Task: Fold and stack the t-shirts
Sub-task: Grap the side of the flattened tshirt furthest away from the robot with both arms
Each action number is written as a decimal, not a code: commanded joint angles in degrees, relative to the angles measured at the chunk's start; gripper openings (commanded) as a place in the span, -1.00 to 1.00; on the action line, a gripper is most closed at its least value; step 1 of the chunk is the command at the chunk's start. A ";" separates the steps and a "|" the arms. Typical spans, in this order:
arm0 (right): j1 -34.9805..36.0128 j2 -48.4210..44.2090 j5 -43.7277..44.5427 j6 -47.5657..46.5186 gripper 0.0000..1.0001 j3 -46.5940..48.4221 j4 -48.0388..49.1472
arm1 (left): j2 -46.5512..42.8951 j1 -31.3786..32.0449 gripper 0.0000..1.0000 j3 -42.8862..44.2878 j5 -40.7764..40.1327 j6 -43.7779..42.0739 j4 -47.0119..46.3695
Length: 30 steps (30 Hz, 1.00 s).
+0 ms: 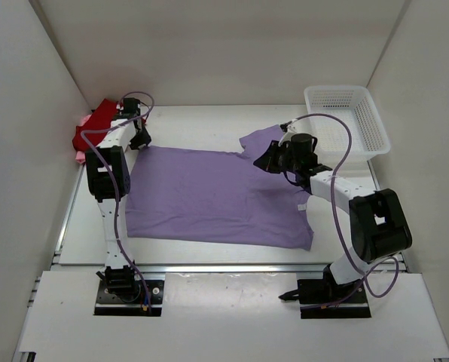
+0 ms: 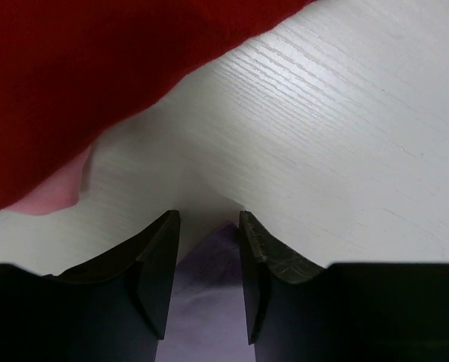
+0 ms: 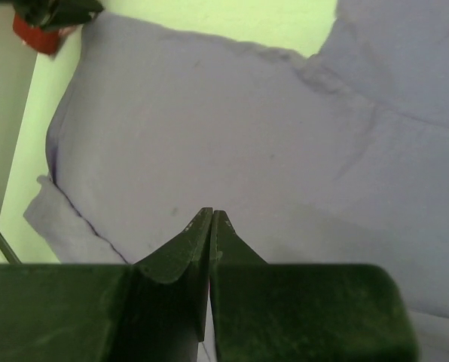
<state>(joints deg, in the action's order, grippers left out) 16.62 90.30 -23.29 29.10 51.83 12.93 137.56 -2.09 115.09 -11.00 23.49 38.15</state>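
Note:
The lavender purple t-shirt [image 1: 217, 192] lies spread flat mid-table. My left gripper [image 1: 139, 140] is open at its far-left corner; in the left wrist view the jaws [image 2: 209, 219] straddle that purple corner [image 2: 209, 302] without pinching it. My right gripper [image 1: 267, 160] is shut and empty, hovering over the shirt's far-right part near the sleeve [image 1: 264, 139]; in the right wrist view its closed tips [image 3: 212, 213] are above purple cloth [image 3: 247, 113]. The dark red t-shirt [image 1: 98, 124] is bunched at the far left against the wall, with the pink one [image 1: 80, 155] peeking out under it.
A white mesh basket [image 1: 380, 130] stands at the far right. White walls close in the left, back and right sides. In the left wrist view the red shirt [image 2: 96, 75] and a bit of pink [image 2: 55, 192] lie just beyond the left gripper.

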 commanded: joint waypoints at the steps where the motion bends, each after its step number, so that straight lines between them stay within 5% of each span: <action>1: 0.78 -0.30 0.00 -1.24 -0.99 2.22 1.83 | -2.65 -0.02 -0.03 -0.47 0.90 -0.46 0.52; 5: 1.04 0.22 0.09 -1.07 -1.00 2.83 2.10 | -2.30 -0.28 -0.02 -1.45 1.51 -0.63 -0.18; 9: 1.22 1.54 0.09 -0.98 -1.00 4.41 1.84 | -2.21 0.06 -0.56 -0.04 1.43 -0.45 -0.10; 16: -0.53 5.57 2.71 -2.55 -0.99 7.05 1.66 | -1.59 0.07 -0.97 1.80 1.95 -0.02 0.52; 30: -6.60 23.86 13.69 -12.92 -0.48 28.75 -11.68 | -13.27 -0.46 -1.00 -7.33 5.29 1.92 -7.30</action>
<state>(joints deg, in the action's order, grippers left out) 10.70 111.87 -14.09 20.53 75.53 4.84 131.98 -2.37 108.79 -7.35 24.82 34.81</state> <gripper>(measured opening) 0.244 0.101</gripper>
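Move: The shirt's far left corner lies right between the left hand's parted fingers, barely 1 cm below; the folded red shirt is centred about 17 cm to that hand's left and 7 cm farther out. For the right hand, the outer corner of the far sleeve lies some 22 cm ahead, 10 cm right and 13 cm down. The white basket is about 22 cm ahead of this hand, 38 cm right and 9 cm lower. The shirt's far left corner is pinched as the left fingers close from half open, staying in place, then rise about 2 cm. After hovering with a slight drift, the right hand heads for the far sleeve, some 12 cm forward, veering right and sinking about 4 cm, turning about 15 degrees, mostly clockwise with its left side dipping, while its shut fingers part by a quarter; it doesn't touch the cloth yet. ##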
